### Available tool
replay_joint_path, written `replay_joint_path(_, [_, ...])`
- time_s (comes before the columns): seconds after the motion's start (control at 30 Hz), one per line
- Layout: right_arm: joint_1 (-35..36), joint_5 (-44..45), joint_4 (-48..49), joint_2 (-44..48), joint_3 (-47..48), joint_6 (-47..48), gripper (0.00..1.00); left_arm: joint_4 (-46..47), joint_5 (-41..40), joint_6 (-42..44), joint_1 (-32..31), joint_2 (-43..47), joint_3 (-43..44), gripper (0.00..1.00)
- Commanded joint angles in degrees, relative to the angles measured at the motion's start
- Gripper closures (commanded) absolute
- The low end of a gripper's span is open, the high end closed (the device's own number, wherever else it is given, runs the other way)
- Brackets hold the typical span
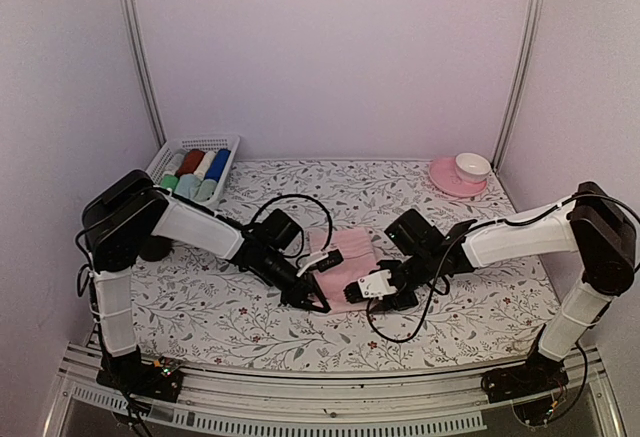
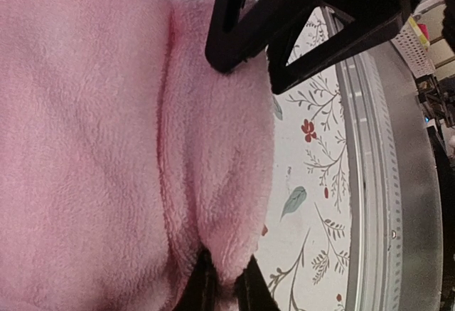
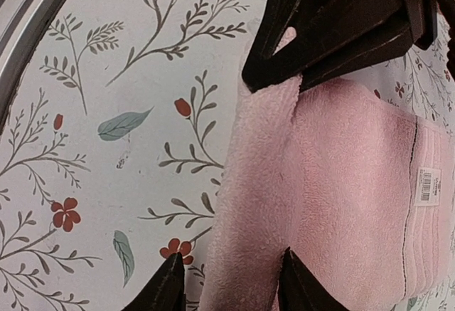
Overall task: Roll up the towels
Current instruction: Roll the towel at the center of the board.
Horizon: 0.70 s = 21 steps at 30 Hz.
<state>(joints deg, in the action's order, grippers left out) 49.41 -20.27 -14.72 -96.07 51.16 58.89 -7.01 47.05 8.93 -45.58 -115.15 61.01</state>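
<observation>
A pale pink towel (image 1: pixel 348 257) lies flat mid-table, its near edge turned over into a short roll (image 3: pixel 252 204). My left gripper (image 1: pixel 322 301) is at the left end of that roll, shut on the pink fold (image 2: pixel 224 286). My right gripper (image 1: pixel 365 294) faces it from the right end. Its jaws stand open astride the roll (image 3: pixel 231 286), with one fingertip (image 3: pixel 167 286) on the bare tablecloth and the other fingertip (image 3: pixel 298 282) against the towel. Each wrist view shows the other gripper at the top. A white label (image 3: pixel 429 184) marks the towel's flat part.
A white basket (image 1: pixel 228 143) at the back left holds several rolled cloths, some of them pale green. A pink saucer with a white cup (image 1: pixel 462 171) stands at the back right. The table's metal front rail (image 2: pixel 384 183) runs close to the roll. Cables loop over the towel area.
</observation>
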Motion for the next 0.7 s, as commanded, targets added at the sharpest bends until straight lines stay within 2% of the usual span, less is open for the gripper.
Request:
replay_joint_path(0.0, [0.6,1.5,1.2,-1.2,-0.3,-0.5,0.63,-2.8,-1.3,-1.0,1.0,-2.4,-1.0,0.99])
replay_joint_path(0.17, [0.7,2.7,1.3,-3.0,1.3,-2.8,0.79,-3.1,-1.9,-0.8,1.1,-2.4,-1.1,0.93])
replay_joint_path(0.2, [0.7,2.7,0.9,-3.4,1.7,-3.1,0.87,-3.2,-2.4,-0.8,1.0,-2.4,-1.1,0.91])
replay_joint_path(0.27, [0.7,2.3,-0.4,-4.2,2.4,-3.4,0.94,-3.3,-3.2,-0.7,1.1,-2.0,-1.2,0.86])
replay_joint_path(0.5, [-1.9,-8.1,-12.0,-6.6,9.2,-4.0,0.97,-3.2,-9.1,-1.8,0.5,4.0,-2.9,0.69])
replay_joint_path(0.67, [-4.6,-16.4,-22.0,-11.4,15.6,-3.2,0.97,-1.4,-19.5,-2.6,-1.8,11.7,-4.8,0.51])
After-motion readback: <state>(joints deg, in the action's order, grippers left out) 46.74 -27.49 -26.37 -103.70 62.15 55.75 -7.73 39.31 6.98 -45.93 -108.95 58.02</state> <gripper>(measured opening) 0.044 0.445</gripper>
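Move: The left fingers still pinch the left end of the towel's rolled near edge, right at their pads. The open right gripper straddles the right end of the roll, which lies about 2 cm below its hand point and some 11 cm to the right of the left hand. The unrolled part of the towel stretches away beyond the roll, its middle about 9 cm ahead and 7 cm to the left of the right hand, and 9 cm ahead and 4 cm to the right of the left. The right fingers sink about 1.5 cm onto the right end of the roll and shut, pinching it, then rise back by about as much, easing slightly left as the wrist turns some 10 degrees, fingertips swinging back towards the base. As they close, the left fingers let go of the left end, opening nearly halfway, then draw up, left and a little forward, 1 to 2 cm in all. ##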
